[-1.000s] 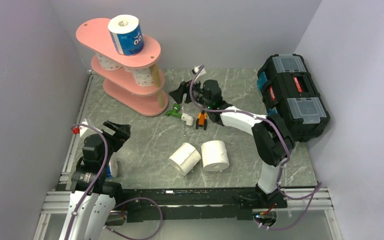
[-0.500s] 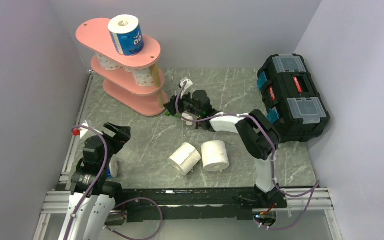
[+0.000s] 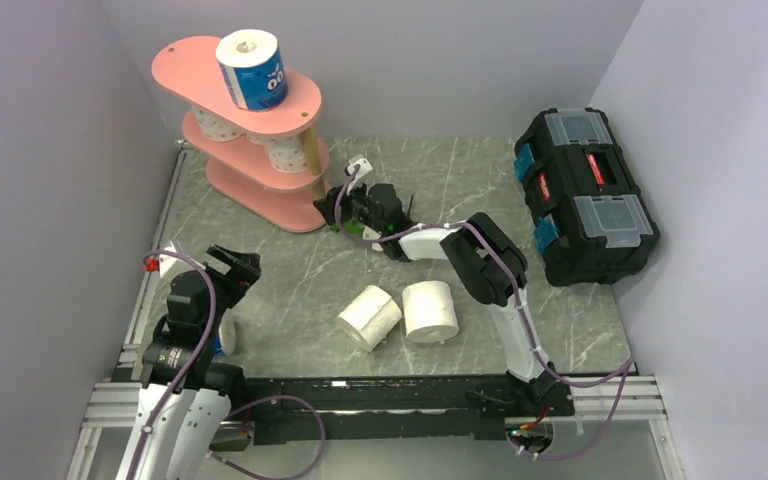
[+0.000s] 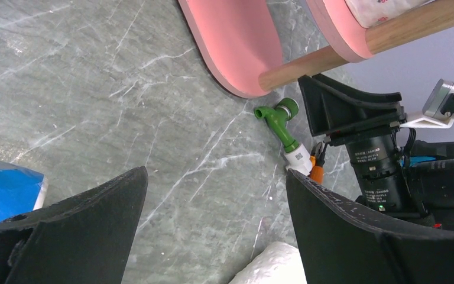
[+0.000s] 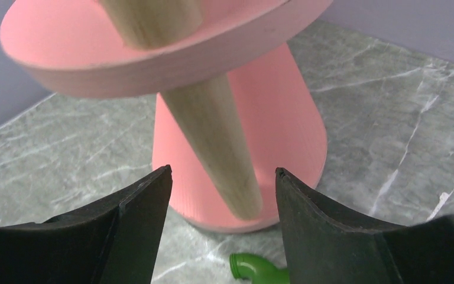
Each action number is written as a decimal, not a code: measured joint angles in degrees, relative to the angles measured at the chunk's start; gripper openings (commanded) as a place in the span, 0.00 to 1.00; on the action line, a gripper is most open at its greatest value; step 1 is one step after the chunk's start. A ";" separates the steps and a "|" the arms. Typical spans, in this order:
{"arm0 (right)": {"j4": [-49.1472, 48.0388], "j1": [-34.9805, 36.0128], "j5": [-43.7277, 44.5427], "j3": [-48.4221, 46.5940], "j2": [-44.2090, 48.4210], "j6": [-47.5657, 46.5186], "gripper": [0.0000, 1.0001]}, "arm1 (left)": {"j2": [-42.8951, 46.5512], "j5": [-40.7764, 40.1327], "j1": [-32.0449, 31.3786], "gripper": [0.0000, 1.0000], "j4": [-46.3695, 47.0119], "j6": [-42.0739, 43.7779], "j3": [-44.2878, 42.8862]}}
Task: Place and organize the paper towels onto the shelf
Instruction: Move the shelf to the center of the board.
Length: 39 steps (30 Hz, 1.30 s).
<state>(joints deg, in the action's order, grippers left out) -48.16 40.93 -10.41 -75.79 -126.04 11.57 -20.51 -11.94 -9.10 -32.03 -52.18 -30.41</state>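
Observation:
The pink shelf [image 3: 185, 65] stands at the back left. A blue-wrapped paper towel [image 3: 253, 70] sits on its top board, and pink-dotted rolls [image 3: 285, 152] sit on the middle one. Two plain rolls [image 3: 370, 316] [image 3: 430, 310] lie on the table in front. Another blue-wrapped roll [image 3: 223, 335] [image 4: 6, 189] lies beside my left arm. My right gripper [image 3: 332, 208] [image 5: 223, 171] is open and empty, low at the shelf's near end [image 5: 295, 118], facing a wooden post [image 5: 213, 130]. Near the table's front left, my left gripper [image 3: 235, 265] [image 4: 216, 173] is wide open and empty.
A black toolbox [image 3: 585, 195] stands at the right edge. A small green-and-white tool [image 4: 284, 127] [image 5: 254, 269] and separate orange-handled pliers lie on the table just under my right gripper. Grey walls close in on the left, back and right.
My right arm has moved a little left and down at the shelf's near end, over the small tool, and its jaws have narrowed a little. The left arm and all the rolls have stayed put.

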 measured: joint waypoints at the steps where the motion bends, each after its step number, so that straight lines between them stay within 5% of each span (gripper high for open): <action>1: -0.09 0.11 0.48 -0.92 -0.68 0.24 0.66 | 0.00 -0.07 0.00 0.93 0.00 0.02 -0.02; 15: -0.90 1.49 4.24 -8.04 -8.22 3.43 0.45 | -0.24 -2.08 -0.59 0.94 -0.50 0.48 0.00; 27: -1.29 3.13 8.81 -9.35 -9.11 1.22 0.16 | -0.33 -3.02 -0.92 0.95 -1.97 0.50 0.00; 39: -5.46 6.86 15.47 -3.56 -6.84 -2.19 0.06 | 0.17 -2.99 -1.09 0.95 -2.14 0.46 0.02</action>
<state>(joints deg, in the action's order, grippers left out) -53.63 47.79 5.06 -79.35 -132.88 9.39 -20.34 -14.94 -10.20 -34.17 -51.72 -30.39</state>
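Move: The shelf's lower near-end post stands about 3 cm ahead of the right hand and 4 cm to its left, to be gripped some 2 cm lower. The green pipe lies on the table about 2 cm back, 4 cm right and 9 cm below that hand; the orange pliers 3 cm back, 13 cm right, 10 cm below. From the left hand, the post is roughly 24 cm ahead, 14 cm right and 8 cm lower. The right hand reaches some 4 cm forward-left, sinking 2 cm, pinches the lower post, then drags it 3 cm back. ##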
